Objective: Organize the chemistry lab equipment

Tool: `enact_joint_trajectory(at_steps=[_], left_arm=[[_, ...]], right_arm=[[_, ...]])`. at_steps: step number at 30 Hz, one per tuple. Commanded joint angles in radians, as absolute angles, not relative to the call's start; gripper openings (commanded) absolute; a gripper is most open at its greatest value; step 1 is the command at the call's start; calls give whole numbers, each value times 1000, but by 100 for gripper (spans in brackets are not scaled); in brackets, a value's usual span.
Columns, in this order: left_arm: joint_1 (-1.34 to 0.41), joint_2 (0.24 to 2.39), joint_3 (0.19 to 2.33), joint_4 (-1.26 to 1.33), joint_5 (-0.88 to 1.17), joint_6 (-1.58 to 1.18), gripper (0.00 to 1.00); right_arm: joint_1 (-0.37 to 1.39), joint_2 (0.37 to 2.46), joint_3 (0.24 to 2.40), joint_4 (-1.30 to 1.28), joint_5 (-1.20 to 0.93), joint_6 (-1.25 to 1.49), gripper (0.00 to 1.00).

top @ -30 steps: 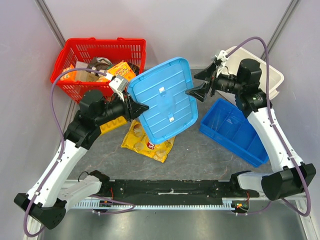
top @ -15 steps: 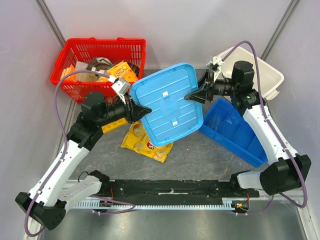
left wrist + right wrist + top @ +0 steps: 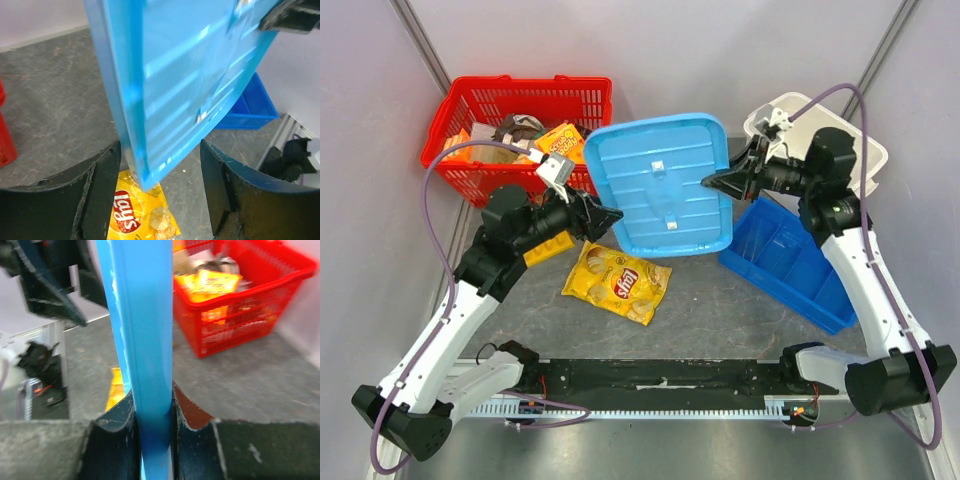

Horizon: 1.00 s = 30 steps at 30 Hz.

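Note:
A light blue tray lid (image 3: 665, 185) hangs tilted above the table, its ribbed underside up. My right gripper (image 3: 712, 182) is shut on its right edge; in the right wrist view the lid's rim (image 3: 150, 340) stands pinched between my fingers. My left gripper (image 3: 610, 213) is open at the lid's lower left corner. In the left wrist view the lid's corner (image 3: 165, 110) sits between my spread fingers without clear contact. A dark blue bin (image 3: 790, 260) lies below the right arm.
A red basket (image 3: 515, 120) full of snack packs stands at the back left. A yellow Lay's chip bag (image 3: 618, 282) lies on the grey table under the lid. A white tub (image 3: 865, 150) sits at the back right. Walls close the sides.
The lid has swung up and right, turning more upright, carried by the right gripper. The left gripper has let go of its left edge and now stands open beside it.

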<state>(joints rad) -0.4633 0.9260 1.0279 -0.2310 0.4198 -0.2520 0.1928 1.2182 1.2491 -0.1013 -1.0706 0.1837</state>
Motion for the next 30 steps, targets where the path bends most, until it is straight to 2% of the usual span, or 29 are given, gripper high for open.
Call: enact_joint_trajectory(at_steps=[1,4,11,23,30], left_arm=[[-468,896,1061,-205,328,-204,71],[-468,905,1084,-241,316,-190,72],[-468,885,1075,-273,348,-169,72],[-468,804,878,-216,407,-189,68],[-471,773,828,-196,428,-195,68]], right_arm=[[161,1167,1386,-182,-801,100,0],[161,1180,1503,-316,-596,9,0],[164,1256,1687,-417,-53,-165,0],[253,1495,1761,-332,645,-710,0],[281,1626,1747,-161,868,-972,0]])
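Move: The blue lid is pinched at its edge in my right hand, its middle about 14 cm to the left, level with the hand. The white bin it goes to lies about 18 cm ahead, 22 cm to the right and 27 cm below. Nearer in, the divided blue tray is about 20 cm right, 1 cm back and 34 cm down. From my left hand, the bin is some 22 cm ahead, 50 cm right and 23 cm lower. Keeping the lid pinched, I swing my right hand about 22 cm right and 18 cm forward to the white bin, in an arc that climbs about 11 cm and then sinks nearly as far, while the wrist turns clockwise until the fingers point forward and rolls the lid up steeply. My left hand, already open, stays open and ends about 6 cm lower. ##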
